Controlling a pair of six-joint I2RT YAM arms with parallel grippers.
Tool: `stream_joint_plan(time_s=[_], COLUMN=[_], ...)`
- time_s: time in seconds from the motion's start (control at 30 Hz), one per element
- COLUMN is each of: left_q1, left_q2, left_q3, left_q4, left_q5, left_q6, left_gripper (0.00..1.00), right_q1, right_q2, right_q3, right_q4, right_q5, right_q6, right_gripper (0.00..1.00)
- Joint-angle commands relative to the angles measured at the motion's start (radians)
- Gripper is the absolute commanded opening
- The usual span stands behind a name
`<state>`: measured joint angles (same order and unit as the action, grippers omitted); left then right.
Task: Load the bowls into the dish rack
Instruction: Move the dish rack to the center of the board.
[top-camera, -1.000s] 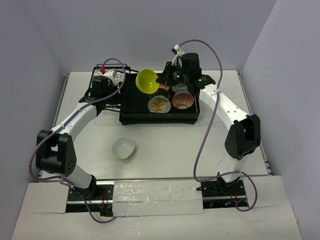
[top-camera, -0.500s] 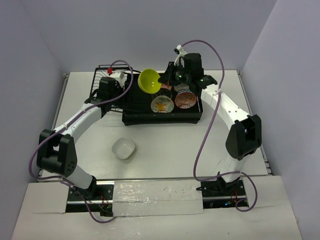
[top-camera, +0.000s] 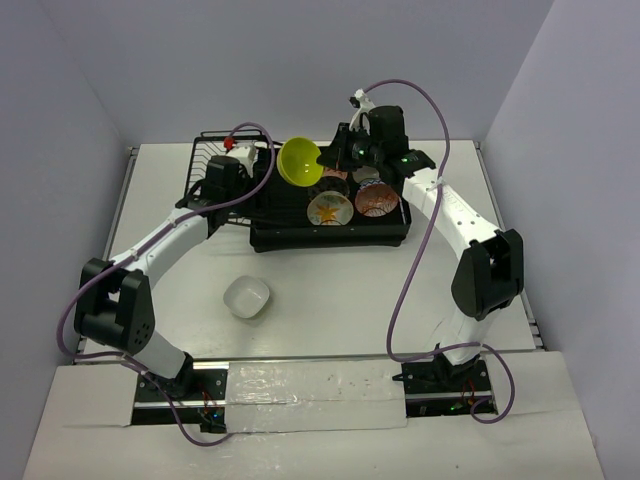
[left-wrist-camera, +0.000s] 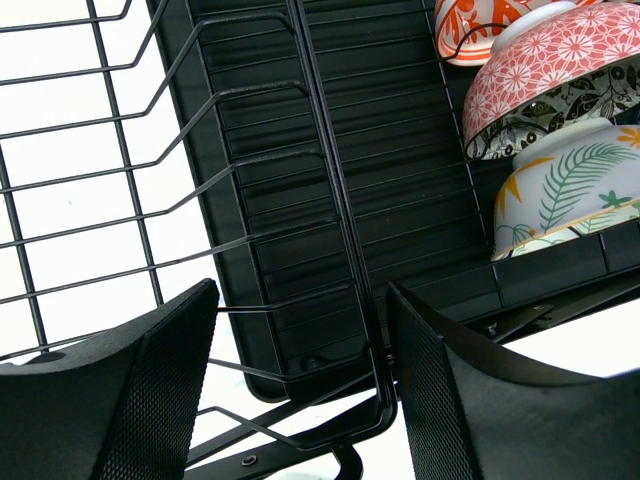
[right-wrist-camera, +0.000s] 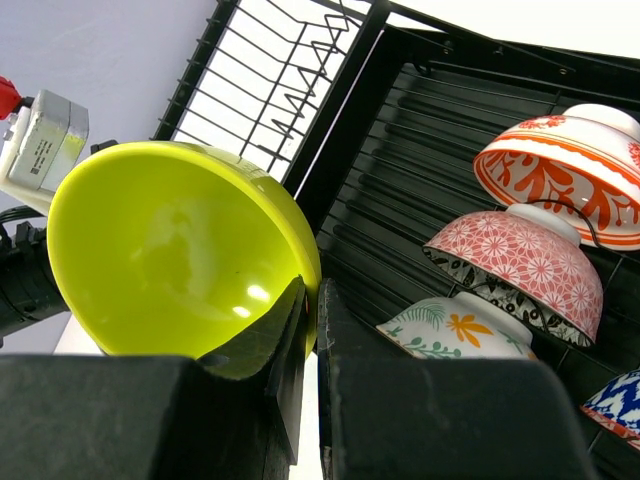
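The black dish rack (top-camera: 278, 232) stands at the back of the table, its slatted tray (left-wrist-camera: 400, 150) beside the wire basket (top-camera: 212, 150). My left gripper (top-camera: 240, 180) straddles the rack's near wire corner (left-wrist-camera: 372, 340), its fingers partly open. My right gripper (top-camera: 325, 162) is shut on the rim of the lime green bowl (top-camera: 299, 160), holding it tilted above the tray's left part (right-wrist-camera: 400, 190). The white leaf-patterned bowl (top-camera: 329, 208) and a red-orange patterned bowl (top-camera: 377, 200) lean in the tray. The plain cream bowl (top-camera: 247, 297) sits on the table.
More patterned bowls stand in the tray: an orange-and-white one (right-wrist-camera: 565, 170) and a pink floral one (right-wrist-camera: 520, 265). A blue patterned piece (right-wrist-camera: 615, 400) shows at the right wrist view's edge. Purple cables arc over both arms. Walls close in the table's back and sides.
The dish rack has slid to the right along with my left gripper. My right gripper has drifted slightly right, keeping the lime green bowl.
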<state>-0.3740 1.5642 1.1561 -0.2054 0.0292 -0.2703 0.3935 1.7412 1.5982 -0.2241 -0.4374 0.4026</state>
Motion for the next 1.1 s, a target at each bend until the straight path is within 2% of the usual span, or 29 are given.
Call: stream_joint_plan(time_s=[0.0,0.47,0.77,1.07], left_q1=[-0.088,-0.106,-0.105,-0.066], left_q2=[0.011,0.007,-0.056,-0.119], left_q3=[-0.013,0.002,-0.013,-0.029], left_q4=[-0.017,-0.034,-0.035,-0.032], left_q5=[0.241,0.227,0.135,0.061], left_q6=[-0.05,-0.035,-0.037,-0.052], left_gripper=[0.69,0.74,0.91,0.99], right_q1=[-0.008,-0.01,-0.008,-0.001], right_q2=[-0.051,-0.043,-0.062,-0.072], right_q3=[0.005,0.014,0.008,0.005], right_q4=[0.08,0.075,0.057,0.054], right_q5=[-0.017,-0.027,-0.026,0.005], right_q6=[-0.001,0.01,0.01,0.011], right_gripper=[0.0,0.0,0.0,0.0])
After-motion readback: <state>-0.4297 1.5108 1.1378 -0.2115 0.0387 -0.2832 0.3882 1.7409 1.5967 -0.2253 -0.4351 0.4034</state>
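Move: The dish rack's middle lies about 12 cm to the left hand's right, 2 cm back and 8 cm lower, its black tray's left edge right beside the left fingertip. In it the leaf-pattern bowl stands some 16 cm to the hand's right and 6 cm back; the green bowl hangs about 10 cm right, 2 cm ahead and 11 cm higher, still in the right fingers. From the right hand the rack's middle is about 6 cm back, 3 cm left and 20 cm below. To the right goes the left hand, slowly, about 2 cm, its left finger bearing on the tray's left edge to slide the rack along the board. As that travel dies out the fingers spread from partly to fully open, and the hand draws back some 2 cm and lifts about 1.5 cm. The right hand holds still, keeping its pinch on the green bowl's rim. ##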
